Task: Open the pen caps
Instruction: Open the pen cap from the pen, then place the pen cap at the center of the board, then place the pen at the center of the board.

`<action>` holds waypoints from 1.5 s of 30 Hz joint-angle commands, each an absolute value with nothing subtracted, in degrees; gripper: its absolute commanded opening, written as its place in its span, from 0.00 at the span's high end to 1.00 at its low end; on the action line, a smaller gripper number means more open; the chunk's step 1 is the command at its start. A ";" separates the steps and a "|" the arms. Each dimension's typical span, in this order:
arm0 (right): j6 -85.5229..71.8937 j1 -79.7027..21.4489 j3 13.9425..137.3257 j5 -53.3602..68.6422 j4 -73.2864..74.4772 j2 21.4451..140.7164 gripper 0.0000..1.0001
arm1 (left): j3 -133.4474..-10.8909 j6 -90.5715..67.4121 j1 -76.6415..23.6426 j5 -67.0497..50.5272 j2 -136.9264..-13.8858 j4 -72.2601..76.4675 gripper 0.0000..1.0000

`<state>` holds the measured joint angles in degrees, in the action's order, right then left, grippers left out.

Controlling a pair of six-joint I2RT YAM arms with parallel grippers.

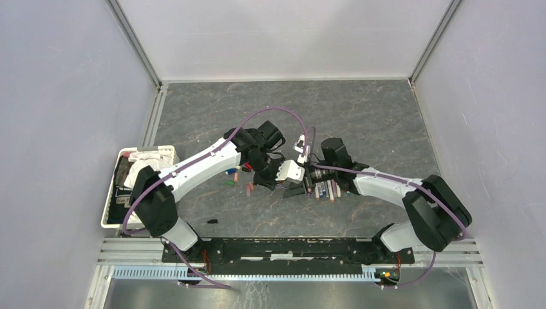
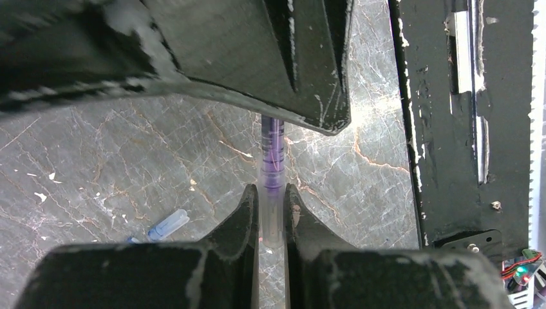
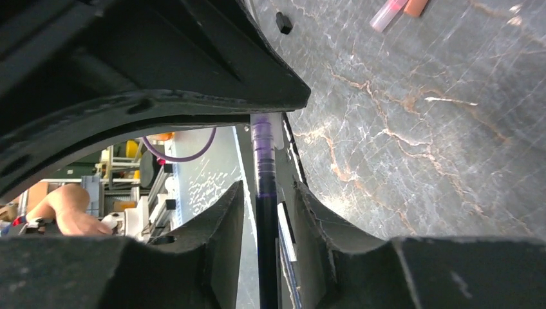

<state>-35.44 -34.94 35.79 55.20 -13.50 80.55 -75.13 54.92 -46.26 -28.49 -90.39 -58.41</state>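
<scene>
A purple pen (image 2: 273, 148) with a clear end is held level above the table between my two grippers. My left gripper (image 2: 273, 193) is shut on its clear end, both fingers pressed against it. My right gripper (image 3: 267, 190) stands open around the dark barrel of the pen (image 3: 263, 148), with a gap on each side. In the top view the left gripper (image 1: 291, 182) and right gripper (image 1: 310, 180) meet tip to tip at mid-table. A row of pens (image 1: 325, 188) lies under the right gripper. Loose pen caps (image 1: 235, 174) lie left of the grippers.
A clear-blue cap (image 2: 169, 223) lies on the marble table left of my left fingers. A pink cap (image 3: 388, 13) and a small black piece (image 3: 282, 22) lie farther off. A white basket (image 1: 138, 154) stands at the left edge. The black rail (image 1: 290, 248) runs along the near edge.
</scene>
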 commanded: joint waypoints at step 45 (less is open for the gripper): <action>-21.83 -32.89 30.79 0.49 16.68 50.34 1.00 | -72.75 46.01 -34.63 -17.35 -105.34 -33.68 0.91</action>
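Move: The left hand already pinches the clear cap; the purple pen's barrel, in the right fingers, lies about 5 cm to its right, roughly level and straight across. From the left hand, the pile of loose caps is some 11 cm left, 6 cm ahead and 12 cm below, and a blue cap about 6 cm left and 5 cm ahead on the table. From the right hand, the clear cap is about 5 cm left, and the row of uncapped pens some 13 cm right, 3 cm ahead, 13 cm below. Left hand jerks the cap left-forward off the pen, returns right, sinks; right fingers close, retreating 11 cm right. ##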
